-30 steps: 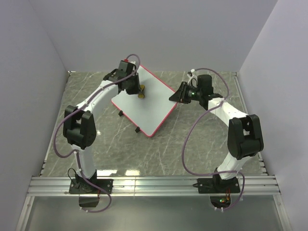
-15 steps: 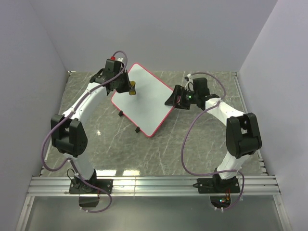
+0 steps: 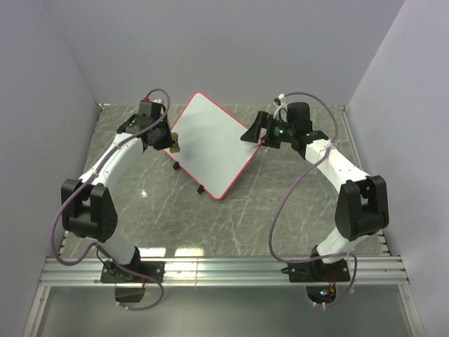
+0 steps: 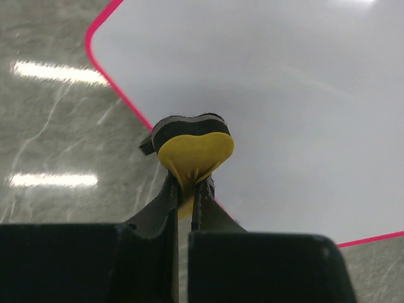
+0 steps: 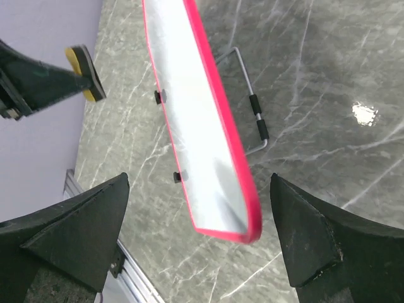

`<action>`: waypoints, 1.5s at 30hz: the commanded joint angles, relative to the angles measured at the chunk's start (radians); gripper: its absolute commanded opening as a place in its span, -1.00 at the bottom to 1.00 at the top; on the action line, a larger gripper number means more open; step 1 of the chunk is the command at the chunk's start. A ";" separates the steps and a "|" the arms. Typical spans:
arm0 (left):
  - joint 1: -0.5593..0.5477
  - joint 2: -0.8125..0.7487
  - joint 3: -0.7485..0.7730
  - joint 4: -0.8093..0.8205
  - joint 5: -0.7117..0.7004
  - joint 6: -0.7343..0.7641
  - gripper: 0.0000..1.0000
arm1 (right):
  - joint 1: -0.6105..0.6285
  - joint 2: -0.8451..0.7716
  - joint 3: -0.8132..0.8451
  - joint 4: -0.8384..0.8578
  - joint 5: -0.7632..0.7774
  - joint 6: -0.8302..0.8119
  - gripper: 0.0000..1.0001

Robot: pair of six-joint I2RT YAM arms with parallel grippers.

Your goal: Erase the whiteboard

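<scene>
The whiteboard [image 3: 210, 144], white with a pink-red frame, stands tilted mid-table, its surface looking blank. My left gripper [image 3: 168, 144] hangs at the board's left edge, shut on a small yellow eraser [image 3: 174, 148]. In the left wrist view the eraser [image 4: 192, 150] is pinched between the fingers, its black felt face turned toward the whiteboard [image 4: 303, 95]. My right gripper [image 3: 251, 133] stands open at the board's right corner. In the right wrist view the whiteboard [image 5: 196, 126] shows edge-on, its corner between the wide-open fingers [image 5: 82, 233] without touching them.
The grey marbled table [image 3: 280, 210] is walled on three sides. An aluminium rail [image 3: 224, 270] runs along the near edge. Behind the board a wire stand [image 5: 252, 107] rests on the table, and two black feet [image 3: 200, 188] sit at its lower edge.
My left gripper has swept the eraser leftward across the board to its left edge. The right gripper has opened wide at the board's right corner.
</scene>
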State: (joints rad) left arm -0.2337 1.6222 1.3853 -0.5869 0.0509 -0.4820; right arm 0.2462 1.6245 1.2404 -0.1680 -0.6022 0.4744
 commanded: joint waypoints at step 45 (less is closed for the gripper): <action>-0.090 -0.956 -0.204 -0.294 -0.022 -0.250 0.99 | -0.064 -1.149 -0.237 -0.445 0.050 0.060 0.99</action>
State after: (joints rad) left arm -0.3229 0.7265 1.1561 -0.8669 -0.0757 -0.7109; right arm 0.1745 0.5053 0.9260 -0.5411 -0.5640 0.5560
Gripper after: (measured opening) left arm 0.959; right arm 0.994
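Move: Still pinching the eraser, the left hand has its drop spot on bare table about 9 cm back, 8 cm left and 11 cm below. The near-left clip lies roughly 2 cm back, 4 cm right and 10 below; the whiteboard's middle is some 3 cm ahead, 15 right and 6 below. From the open right hand, the whiteboard's right corner is level ahead, 2 cm right and about 7 below; that drop spot is about 9 cm back, 41 left and 13 below. Bring the left gripper back, left and down, about 10 cm each way, off the whiteboard's left side, tipping the fingers down. Open wide low over the table to let go of the eraser, then lift some 24 cm, drawing back and a little right as the fingers tip up again. Swing the open right hand about 10 cm right, away from the board, then back and up. ##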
